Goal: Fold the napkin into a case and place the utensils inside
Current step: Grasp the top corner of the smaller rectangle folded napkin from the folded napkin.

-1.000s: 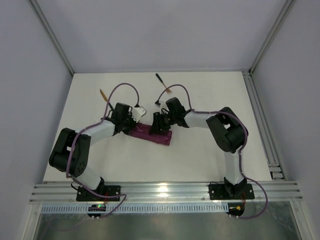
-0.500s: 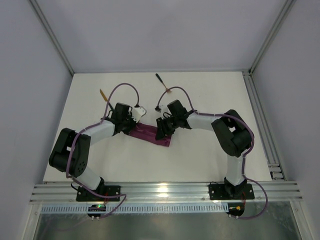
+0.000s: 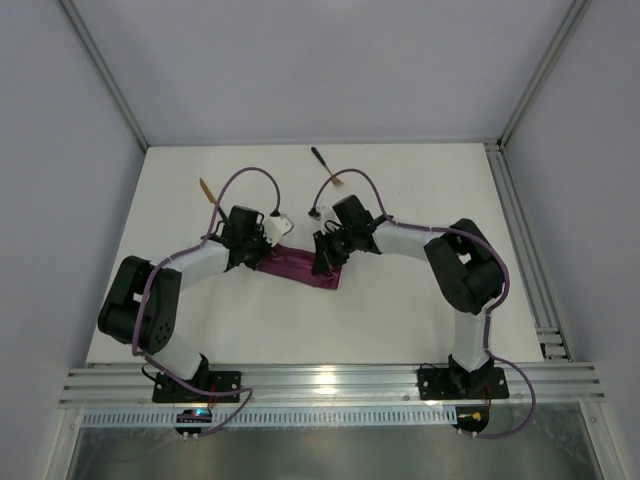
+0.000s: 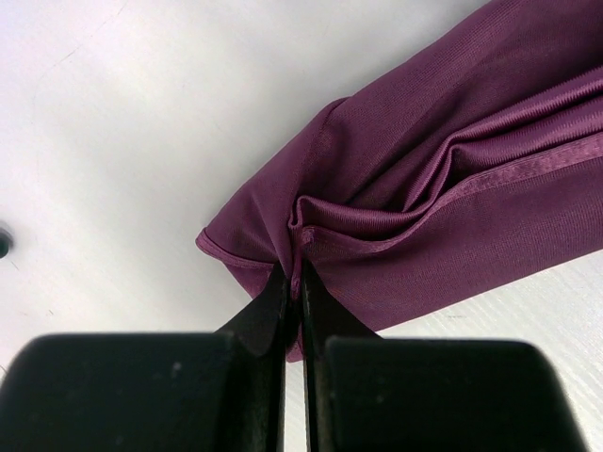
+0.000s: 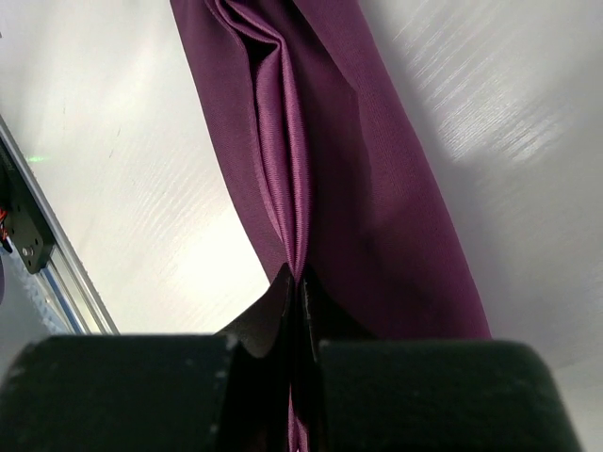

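The magenta-purple napkin (image 3: 298, 267) lies mid-table as a narrow folded strip, running from upper left to lower right. My left gripper (image 3: 268, 256) is shut on its left end; in the left wrist view the fingertips (image 4: 295, 279) pinch a bunched fold of the napkin (image 4: 443, 188). My right gripper (image 3: 323, 262) is shut on the right part of the strip, its tips (image 5: 300, 279) clamping a raised ridge of the napkin (image 5: 330, 169). One utensil with a gold head (image 3: 207, 190) lies at the far left. A second utensil with a black handle (image 3: 321, 160) lies at the back centre.
Purple cables loop above both wrists (image 3: 247, 175). An aluminium rail (image 3: 330, 380) borders the near edge and another rail (image 3: 525, 250) runs along the right side. Walls enclose the white table (image 3: 420, 170) on three sides.
The right gripper has gone from open to shut, now pinching the napkin's ridge, after shifting slightly over the strip. The left gripper has kept its hold.
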`<control>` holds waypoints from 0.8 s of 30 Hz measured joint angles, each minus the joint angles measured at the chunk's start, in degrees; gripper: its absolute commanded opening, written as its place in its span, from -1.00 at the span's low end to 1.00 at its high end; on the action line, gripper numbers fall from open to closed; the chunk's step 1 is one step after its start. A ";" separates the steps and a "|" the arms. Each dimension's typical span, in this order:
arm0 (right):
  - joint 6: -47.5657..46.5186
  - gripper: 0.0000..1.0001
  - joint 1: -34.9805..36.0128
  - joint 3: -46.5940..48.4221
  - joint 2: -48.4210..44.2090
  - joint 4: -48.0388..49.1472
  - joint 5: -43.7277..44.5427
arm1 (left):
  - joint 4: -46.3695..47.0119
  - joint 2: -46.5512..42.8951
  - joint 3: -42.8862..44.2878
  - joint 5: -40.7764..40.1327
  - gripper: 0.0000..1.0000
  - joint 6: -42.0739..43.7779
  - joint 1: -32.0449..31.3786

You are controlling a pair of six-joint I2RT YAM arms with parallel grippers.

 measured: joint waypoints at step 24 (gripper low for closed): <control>6.62 -0.17 -3.82 8.59 1.46 -1.29 8.70 | 0.26 0.00 -0.11 0.52 -1.00 1.90 0.02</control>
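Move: The right hand pinches a raised ridge of the folded napkin close to its right end. The napkin's far right corner lies about 6 cm to its right and 2 cm ahead, a couple of centimetres below, and the near right corner some 5 cm back and 4 cm to the right. The left hand, about 16 cm to the left and level with it, holds the left end, with the far right corner roughly 22 cm to its right and level. The fork lies around 26 cm ahead of the right hand and 1 cm to its right. With the left hand staying put and keeping its pinch on the napkin's left end as an anchor, the right hand carries the pinched ridge forward, away from the base, about 7 cm in all and rising some 3 cm on the way, while turning about 15 degrees clockwise. Near the end of this travel its fingers open to somewhat under half and let go of the ridge, ending just above the napkin with the cloth loose between and below the fingertips. ##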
